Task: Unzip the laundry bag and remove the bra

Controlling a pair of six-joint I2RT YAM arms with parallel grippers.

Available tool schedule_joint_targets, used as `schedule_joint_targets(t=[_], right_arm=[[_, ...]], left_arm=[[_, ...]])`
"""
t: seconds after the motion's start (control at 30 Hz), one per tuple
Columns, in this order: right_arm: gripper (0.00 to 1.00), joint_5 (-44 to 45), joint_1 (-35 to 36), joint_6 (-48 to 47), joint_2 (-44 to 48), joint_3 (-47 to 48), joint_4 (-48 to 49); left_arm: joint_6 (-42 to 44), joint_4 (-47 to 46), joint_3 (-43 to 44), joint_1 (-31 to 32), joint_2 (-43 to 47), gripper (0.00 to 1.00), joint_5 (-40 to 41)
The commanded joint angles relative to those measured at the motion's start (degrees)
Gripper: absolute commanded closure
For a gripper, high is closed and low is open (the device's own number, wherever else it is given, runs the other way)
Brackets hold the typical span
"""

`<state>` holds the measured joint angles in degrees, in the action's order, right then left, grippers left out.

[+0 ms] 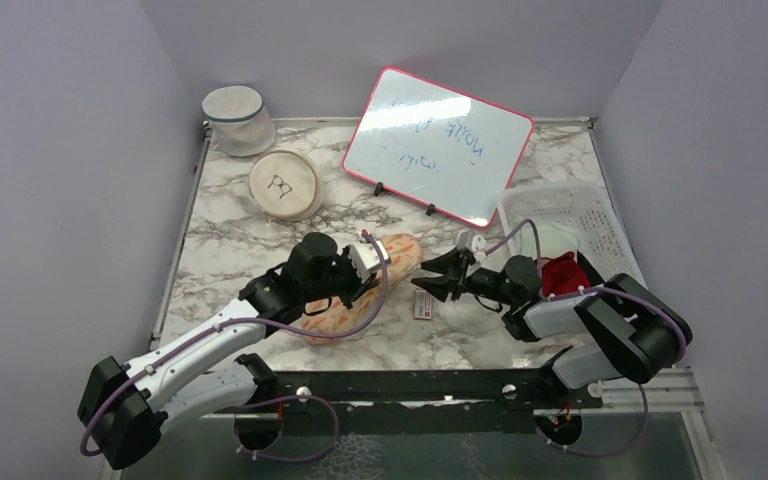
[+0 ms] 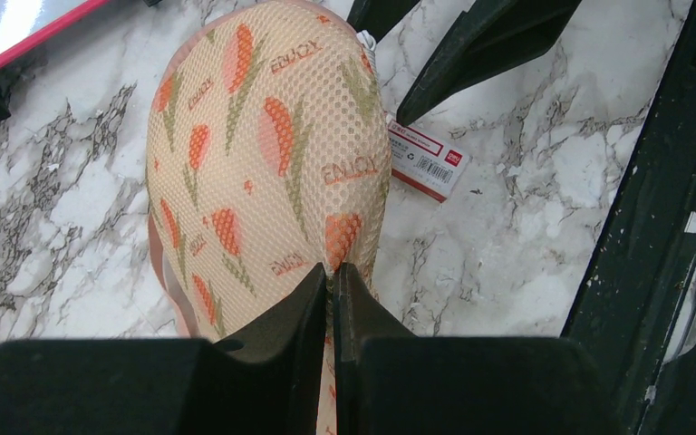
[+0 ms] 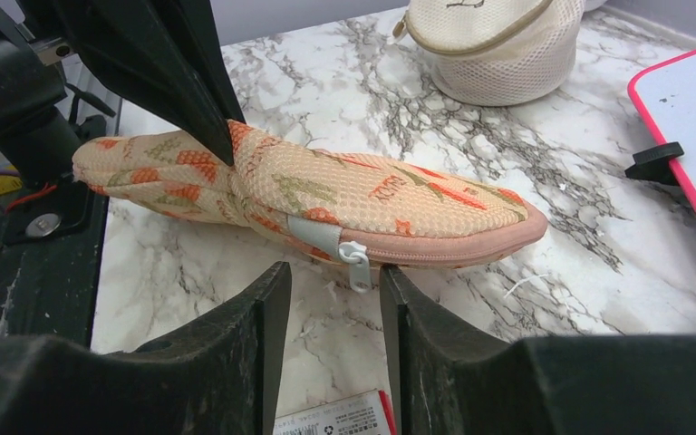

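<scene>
The laundry bag [image 1: 392,262] is held up above the marble top as a long mesh pouch with a pink zipper edge [image 3: 471,249]. The bra [image 3: 308,186] is inside it; the peach mesh with red and green print is the bag's own. My left gripper [image 2: 333,272] is shut on a fold of the bag's mesh near the bag's middle. My right gripper [image 3: 331,272] is open, well above the table on the bag's zipper side. The white zipper pull [image 3: 358,263] hangs just ahead of the gap between its fingertips, untouched. From the pull rightward the zipper is closed.
A small red-edged label card [image 1: 422,305] lies under the right gripper. A tilted whiteboard [image 1: 438,145] stands behind the bag. A white basket [image 1: 565,225] with a red cloth [image 1: 560,272] is at the right. A round cream mesh bag and a white mesh cylinder [image 1: 238,120] sit back left.
</scene>
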<state>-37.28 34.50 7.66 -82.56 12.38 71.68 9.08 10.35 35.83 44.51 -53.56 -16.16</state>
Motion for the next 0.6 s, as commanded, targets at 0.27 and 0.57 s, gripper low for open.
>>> schedule_joint_targets(t=[0.27, 0.57], right_arm=[[0.72, -1.06, 0.04, -0.85, -2.23, 1.1, 2.78], [0.99, 0.98, 0.04, -0.43, -2.77, 3.22, -3.41]], left_arm=[[-0.38, -2.72, -0.32, 0.84, -1.04, 1.0, -3.39], [-0.23, -2.65, -0.65, 0.89, -1.88, 1.0, -2.21]])
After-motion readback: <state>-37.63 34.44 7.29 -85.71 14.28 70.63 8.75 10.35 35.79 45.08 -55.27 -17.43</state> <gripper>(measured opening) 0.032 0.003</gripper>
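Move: The zipper pull sits almost between my open right fingertips, only about 1 cm ahead and 1 cm to the left, level with them. The bag's middle, bunched in my left fingers, is some 9 cm to the left of my right hand, 2 cm back and 2 cm higher. The small red-and-white box lies about 8 cm below, 4 cm back and 1 cm right of my right hand. From my left hand the pull is roughly 8 cm right, 3 cm ahead and 2 cm lower. I close my right fingers from not quite half open to nearly shut, pinching the zipper pull, with the hand easing down about 1 cm and slightly forward and left onto it. My left hand keeps its shut grip on the bag's middle and eases about 1 cm down, a little back and right. ##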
